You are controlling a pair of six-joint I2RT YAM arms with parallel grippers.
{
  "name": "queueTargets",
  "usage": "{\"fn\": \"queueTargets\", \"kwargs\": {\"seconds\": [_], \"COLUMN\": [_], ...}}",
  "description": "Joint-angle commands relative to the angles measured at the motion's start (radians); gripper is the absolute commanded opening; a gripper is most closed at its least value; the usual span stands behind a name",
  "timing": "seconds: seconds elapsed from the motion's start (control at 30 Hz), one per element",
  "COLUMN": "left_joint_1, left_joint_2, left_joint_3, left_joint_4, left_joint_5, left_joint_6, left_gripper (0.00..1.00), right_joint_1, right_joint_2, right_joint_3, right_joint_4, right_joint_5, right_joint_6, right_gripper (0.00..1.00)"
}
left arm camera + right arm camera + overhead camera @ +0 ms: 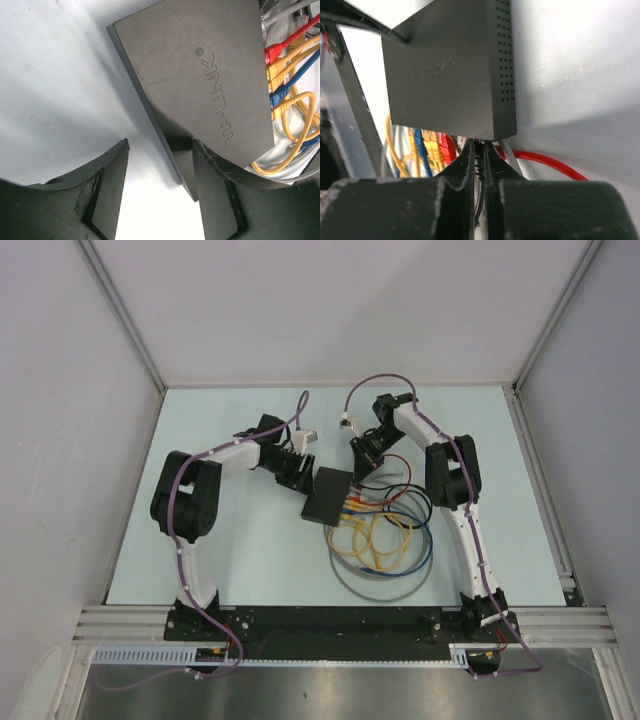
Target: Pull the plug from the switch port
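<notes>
The switch [328, 495] is a flat black box lying mid-table, with its sockets facing the right arm. In the right wrist view its port edge [470, 132] is just above my right gripper [480, 145]. That gripper is shut on a black ribbed plug [480, 161] seated in the end port, beside the red plug [449, 147]. My left gripper [161, 145] is open and straddles the switch's near corner [192, 190]. Its right finger [215, 190] lies against the switch, while the left finger [107, 195] stands apart over bare table.
Red [274, 50], yellow [282, 67] and blue [280, 92] plugs fill the other ports. Their cables lie in a loose coil [385, 540] with a grey loop [370, 585] in front of the switch. White walls enclose the table on three sides.
</notes>
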Motion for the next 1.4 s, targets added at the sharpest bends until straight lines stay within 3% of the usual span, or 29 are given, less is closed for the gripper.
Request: {"fn": "queueTargets", "kwargs": {"seconds": [0.0,0.2,0.23,0.27,0.33,0.43,0.5,0.83,1.1,1.37], "left_joint_1": [-0.013,-0.014,-0.014,-0.014,-0.016,-0.017,-0.023,-0.051,-0.068,-0.073], "left_joint_2": [0.003,-0.036,-0.044,-0.053,-0.067,-0.058,-0.049,0.0,0.054,0.063], "left_joint_3": [0.033,0.062,0.071,0.077,0.091,0.093,0.076,0.033,0.053,0.062], "left_joint_4": [0.015,0.02,0.021,0.023,0.017,0.008,0.008,0.015,0.02,0.023], "left_joint_5": [-0.015,-0.061,-0.061,-0.045,-0.012,0.1,0.136,-0.025,-0.08,-0.079], "left_joint_6": [0.018,0.032,0.043,0.048,0.052,0.04,0.031,0.012,0.009,0.005], "left_gripper": [0.59,0.53,0.49,0.34,0.19,0.05,0.01,0.0,0.0,0.0], "right_joint_1": [0.013,0.053,0.053,0.053,0.052,0.049,0.046,0.03,0.009,0.01], "right_joint_2": [-0.044,-0.041,-0.039,-0.039,-0.036,-0.03,-0.026,-0.027,-0.022,-0.099], "right_joint_3": [-0.049,-0.034,-0.034,-0.039,-0.045,-0.045,-0.042,-0.04,0.018,-0.016], "right_joint_4": [0.102,0.107,0.105,0.101,0.096,0.091,0.09,0.067,-0.134,-0.14], "right_joint_5": [0.066,0.113,0.109,0.109,0.112,0.112,0.112,0.135,0.121,0.122], "right_joint_6": [0.163,0.139,0.139,0.136,0.13,0.124,0.124,0.102,-0.102,-0.148], "right_gripper": [0.0,0.0,0.0,0.0,0.0,0.0,0.0,0.0,0.0,0.0]}}
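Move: The switch lies with its middle about 4 cm to the right of the left hand, level with it fore and aft and some 2 cm lower. The plug, already pinched in the right fingertips, sits in the far end of the port side, about 1 cm left of the right hand point. From the right hand the switch's middle is 4 cm back and 6 cm left, the red plug 4 cm back and 1 cm left, and the blue plug 7 cm back and 2 cm left. The switch gets pinned from above: the left fingers shut beside its left edge, lift about 2.5 cm, swing right over it and come down, closed tips on its top, then creep right and forward. The right hand, still shut on the plug, eases about 1 cm left towards the port, stays, then draws some 2 cm right, away from the port side, tilting slightly. ##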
